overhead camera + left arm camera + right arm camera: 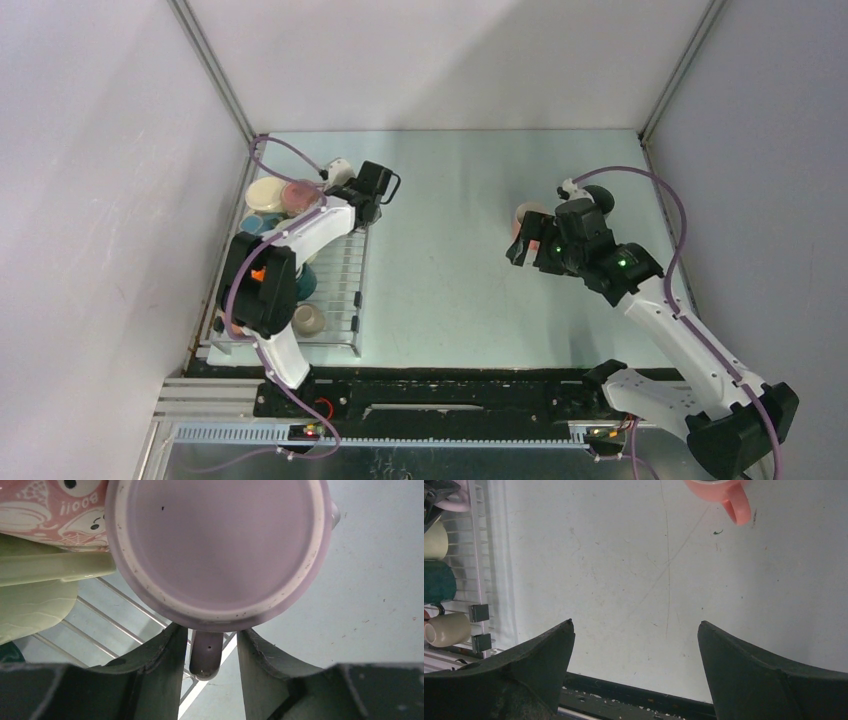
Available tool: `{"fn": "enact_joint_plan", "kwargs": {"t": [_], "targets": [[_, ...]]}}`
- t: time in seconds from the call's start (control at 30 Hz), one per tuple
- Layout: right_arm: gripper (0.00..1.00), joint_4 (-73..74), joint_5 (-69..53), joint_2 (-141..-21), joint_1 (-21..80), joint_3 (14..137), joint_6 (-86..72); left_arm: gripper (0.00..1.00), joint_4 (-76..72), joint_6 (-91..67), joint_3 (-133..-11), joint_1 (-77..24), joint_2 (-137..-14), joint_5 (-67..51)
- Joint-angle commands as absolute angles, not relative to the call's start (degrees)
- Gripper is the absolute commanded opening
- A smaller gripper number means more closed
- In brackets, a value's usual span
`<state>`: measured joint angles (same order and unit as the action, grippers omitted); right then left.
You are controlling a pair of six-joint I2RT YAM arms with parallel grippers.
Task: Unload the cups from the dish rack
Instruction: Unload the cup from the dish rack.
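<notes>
A lilac mug (pixel 220 550) fills the left wrist view, its flat underside towards the camera, over the far corner of the dish rack (pixel 115 625). My left gripper (pixel 212 632) straddles its handle (pixel 206 655); the left finger is nearly touching and a narrow gap shows on the right. Beside it are a pink patterned mug (pixel 55 510) and a pale green one (pixel 30 595). More cups sit in the rack (pixel 345 290): cream (pixel 308 320), teal (pixel 305 283), pink (pixel 300 195). My right gripper (pixel 636 625) hangs wide open and empty over the table, near an orange mug (pixel 724 492).
The orange mug (pixel 528 215) and a dark mug (pixel 600 197) stand on the table by the right arm. The rack lies along the left wall. A black rail (pixel 450 385) runs along the near table edge. Bare tabletop (pixel 450 250) lies between the arms.
</notes>
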<state>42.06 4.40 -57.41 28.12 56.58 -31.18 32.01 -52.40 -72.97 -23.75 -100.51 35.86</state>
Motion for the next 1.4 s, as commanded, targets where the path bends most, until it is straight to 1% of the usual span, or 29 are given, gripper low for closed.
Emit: {"fn": "enact_joint_plan", "kwargs": {"t": [0.0,0.3,0.47,0.57,0.73,0.8,0.87,0.93,1.37], "targets": [[1.0,40.09,4.57,-58.05,28.91,56.52,-30.71,0.47,30.4,-54.17,-71.17,-23.37,-100.18,38.6],[1.0,38.16,3.97,-59.05,29.43,55.01,-31.45,0.49,30.17,-54.46,-70.22,-22.66,-100.94,38.17],[1.0,37.53,3.73,-59.75,29.92,54.58,-31.8,0.48,28.56,-53.08,-69.61,-22.19,-100.5,37.65],[1.0,37.23,3.86,-59.85,29.97,54.29,-32.02,0.42,27.6,-52.33,-69.4,-22.15,-100.54,36.53],[1.0,36.61,3.7,-60.05,30.15,53.76,-32.42,0.17,26.45,-51.01,-68.96,-22.15,-100.24,35.0],[1.0,36.41,3.69,-60.09,30.28,53.7,-32.43,0.08,26.18,-50.46,-68.74,-22.19,-99.54,34.7],[1.0,36.32,3.64,-60.2,30.32,53.62,-32.57,0.02,25.96,-49.67,-68.6,-22.15,-98.73,34.5],[1.0,35.91,3.41,-60.28,30.4,53.66,-32.64,0.0,25.6,-48.81,-68.35,-22.15,-97.54,34.21],[1.0,32.76,0.65,-62.0,30.65,53.7,-33.46,0.0,24.79,-38.45,-69.43,-23.78,-91.9,34.76]]}}
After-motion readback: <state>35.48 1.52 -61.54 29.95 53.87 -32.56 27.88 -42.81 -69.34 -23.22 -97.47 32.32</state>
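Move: Just ahead of the left hand at the rack's far right corner stands the lavender mug, its middle about 5 cm ahead, 3 cm to the left and roughly level with the hand, its handle already between the half-open fingers. The pink ghost mug is some 13 cm left and 4 cm ahead; the pale green cup 15 cm left and 4 cm back, both near hand height. From the right hand the lavender mug lies about 40 cm left, 18 cm ahead and 11 cm below. Settling about 1 cm lower and swaying slightly left and back around the lavender mug's handle, the left hand closes its fingers from half to a quarter open and pinches the handle between the pads, then rises about 1 cm and turns some 10 degrees clockwise, keeping its grip. Meanwhile the open, empty right hand drifts about 3 cm left and 2 cm down. ##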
